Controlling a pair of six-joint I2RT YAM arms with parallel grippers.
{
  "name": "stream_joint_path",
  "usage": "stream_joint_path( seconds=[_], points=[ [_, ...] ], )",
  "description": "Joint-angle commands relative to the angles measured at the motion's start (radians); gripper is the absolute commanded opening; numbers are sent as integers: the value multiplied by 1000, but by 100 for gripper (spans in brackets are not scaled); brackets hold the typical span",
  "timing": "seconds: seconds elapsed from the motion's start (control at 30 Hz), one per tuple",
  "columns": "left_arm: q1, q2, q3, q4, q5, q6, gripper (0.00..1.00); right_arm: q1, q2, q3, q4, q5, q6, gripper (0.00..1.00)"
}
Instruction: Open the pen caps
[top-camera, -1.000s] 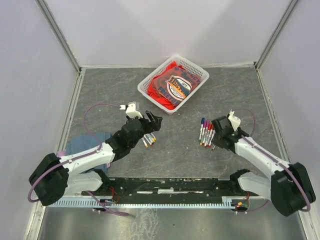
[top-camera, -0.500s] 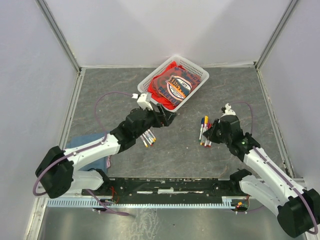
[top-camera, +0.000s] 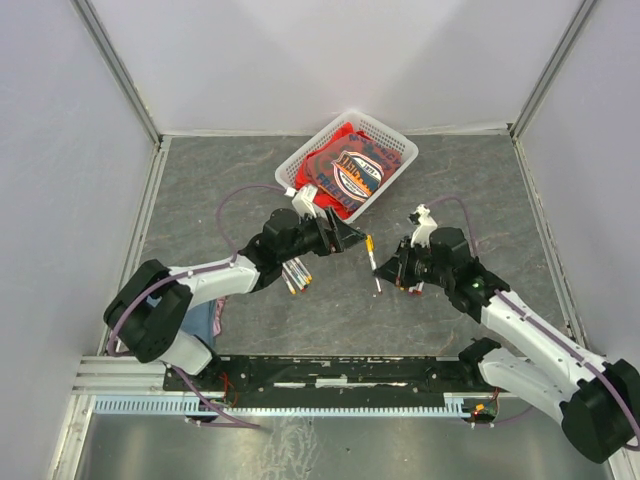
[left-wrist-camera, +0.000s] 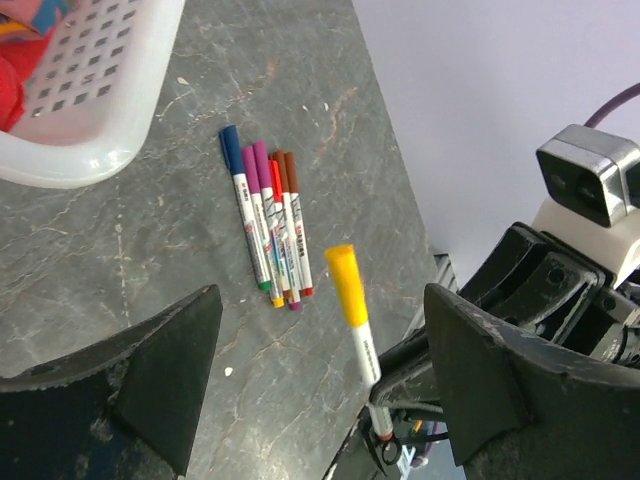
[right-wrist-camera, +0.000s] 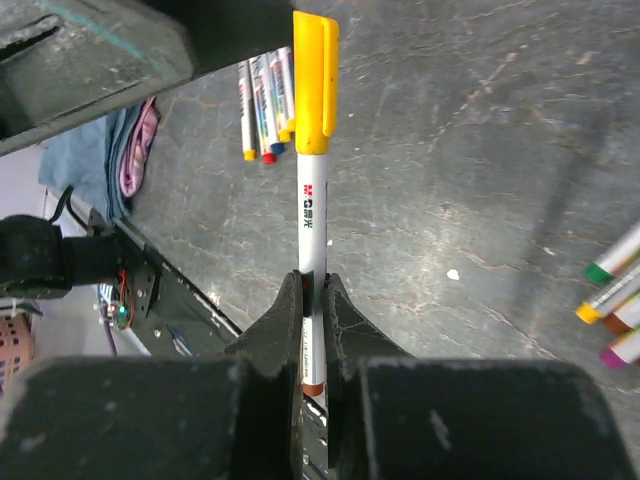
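My right gripper (right-wrist-camera: 313, 285) is shut on the lower barrel of a white pen (right-wrist-camera: 312, 220), held above the table with its yellow pen cap (right-wrist-camera: 314, 85) pointing away. In the top view that pen (top-camera: 374, 270) hangs between the two arms, right gripper (top-camera: 387, 273) beside it. My left gripper (left-wrist-camera: 318, 300) is open, its fingers wide either side of the yellow cap (left-wrist-camera: 345, 285) and not touching it. From above, the left gripper (top-camera: 352, 240) sits just left of the cap (top-camera: 369, 243). Capped pens (left-wrist-camera: 270, 225) lie on the table.
A white basket (top-camera: 292, 180) with red cloth stands at the back centre, its wall (left-wrist-camera: 90, 140) close to the left gripper. A second group of pens (top-camera: 297, 276) lies under the left arm. A blue cloth (top-camera: 205, 300) lies near the left base.
My right gripper has carried the yellow-capped pen left from the pen group toward the middle. My left arm has reached right, bringing its open fingers up to the cap.
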Motion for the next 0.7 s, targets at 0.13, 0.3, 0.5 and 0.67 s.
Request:
stream_joint_path(
  seconds=[0.13,0.3,0.5,0.67],
  points=[
    [1,37,27,147,94,-82,84,71,46,9,147,-62,-2,1],
    [2,52,19,170,105,-93,78,92,63,6,200,-63,25,1],
    [8,63,5,209,130,-114,64,99,90,8,233,-58,35,1],
    [16,57,-9,229,142,-124,45,99,97,11,239,-43,34,1]
  ],
)
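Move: The yellow cap of the upright pen sits roughly 5 cm to the right of the left hand, about 1 cm farther out and 2 cm lower. From the right hand, which already grips the pen's lower barrel, the open left gripper is some 7 cm left, 2 cm ahead and 7 cm up. The right marker row lies on the table about 9 cm ahead and 9 cm right of the right hand, 13 cm below it; the left marker row, about 12 cm left of the left hand, 1 cm ahead and 15 cm below. Leftward about 4 cm, slowing to a stop, the right hand carries the gripped pen cap-first in between the left gripper's fingers, turning slightly counter-clockwise. The left hand meets it, easing about 1.5 cm right and a little up with a slight roll, while its wide-open fingers close to about half around the cap, not yet visibly pinching. ##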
